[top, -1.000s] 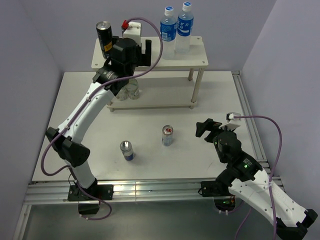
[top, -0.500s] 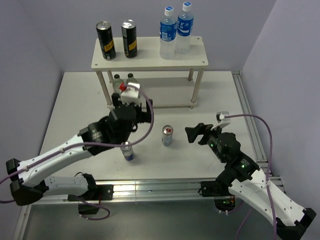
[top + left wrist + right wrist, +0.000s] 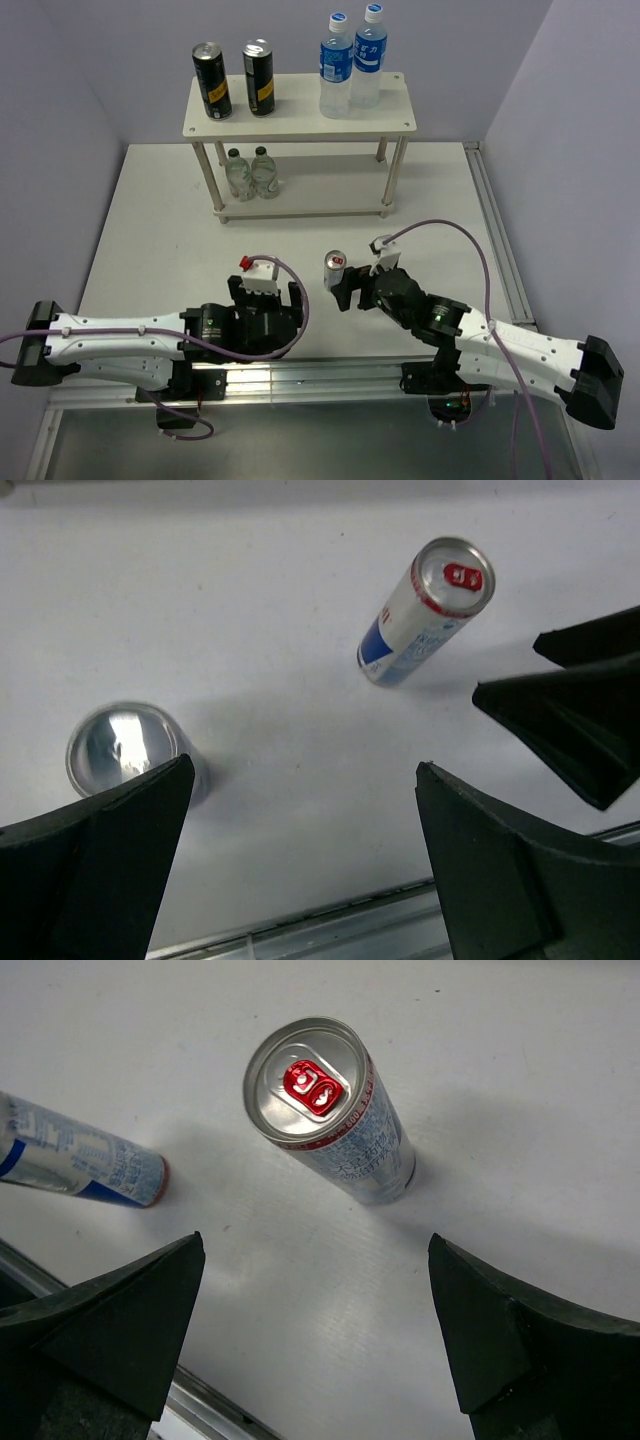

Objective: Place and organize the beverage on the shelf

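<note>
The shelf [image 3: 300, 122] stands at the back. Its top board holds two black cans [image 3: 211, 80] and two water bottles [image 3: 352, 62]. A short silver can with a red tab [image 3: 335, 270] stands on the table; it also shows in the left wrist view [image 3: 428, 610] and the right wrist view [image 3: 330, 1110]. The second silver can [image 3: 128, 750] stands at my left finger's tip, hidden under the arm in the top view. It also shows at the right wrist view's left edge [image 3: 80, 1165]. My left gripper [image 3: 268, 305] is open and empty above it. My right gripper [image 3: 348, 288] is open and empty, just right of the red-tab can.
Two small clear unlabelled bottles [image 3: 251, 172] stand on the shelf's lower board. The metal rail [image 3: 320, 372] along the table's near edge lies just in front of both grippers. My right gripper's fingers [image 3: 570, 720] show at the right of the left wrist view.
My left arm has come down from the shelf to the table's front, leaving the second black can on the top board. My right gripper has moved left to the red-tab can.
</note>
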Robot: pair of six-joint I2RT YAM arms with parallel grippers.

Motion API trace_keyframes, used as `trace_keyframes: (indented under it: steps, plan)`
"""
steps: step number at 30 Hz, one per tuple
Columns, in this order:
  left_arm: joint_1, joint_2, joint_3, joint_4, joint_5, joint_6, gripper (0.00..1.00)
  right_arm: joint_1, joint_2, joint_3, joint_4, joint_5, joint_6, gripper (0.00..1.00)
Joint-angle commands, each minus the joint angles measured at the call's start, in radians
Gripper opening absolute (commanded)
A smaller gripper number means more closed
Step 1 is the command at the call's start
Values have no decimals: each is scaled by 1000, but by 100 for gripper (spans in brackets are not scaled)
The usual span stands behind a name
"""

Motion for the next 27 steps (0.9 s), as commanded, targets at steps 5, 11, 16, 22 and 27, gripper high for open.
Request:
trace_keyframes:
  steps: [5,11,16,22,27]
  plan:
    - [-72,17,-121,-204,-72,-505,99,4,153,23,127,102,53,100]
    - [-87,65,-172,-296,-99,-676,99,2,245,27,208,133,57,100]
    - [-85,138,-208,-321,-168,-826,99,2,327,39,282,147,45,100]
    - [-61,255,-178,-304,-230,-857,99,2,426,65,399,199,7,100]
    - [-17,269,-216,-80,-237,-680,99,1,537,96,507,228,-38,100]
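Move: About 6 cm ahead of the left hand, 6 cm to its left and some 12 cm below stands the silver-blue can; the red-tab can is roughly 14 cm ahead of that hand and 12 cm to its right, about as low. From the right hand the red-tab can lies some 8 cm ahead, 4 cm left and 7 cm down, with the silver-blue can level with that hand, about 22 cm left. Sinking about 10 cm and swinging 6 cm left, the left hand goes down towards the silver-blue can, turning some 20 degrees counter-clockwise to point at it and easing to a stop. The right hand reaches forward, down and somewhat left to bring its fingers around the red-tab can, turning slightly clockwise. Both grippers stay wide open, and neither closes on a can. ##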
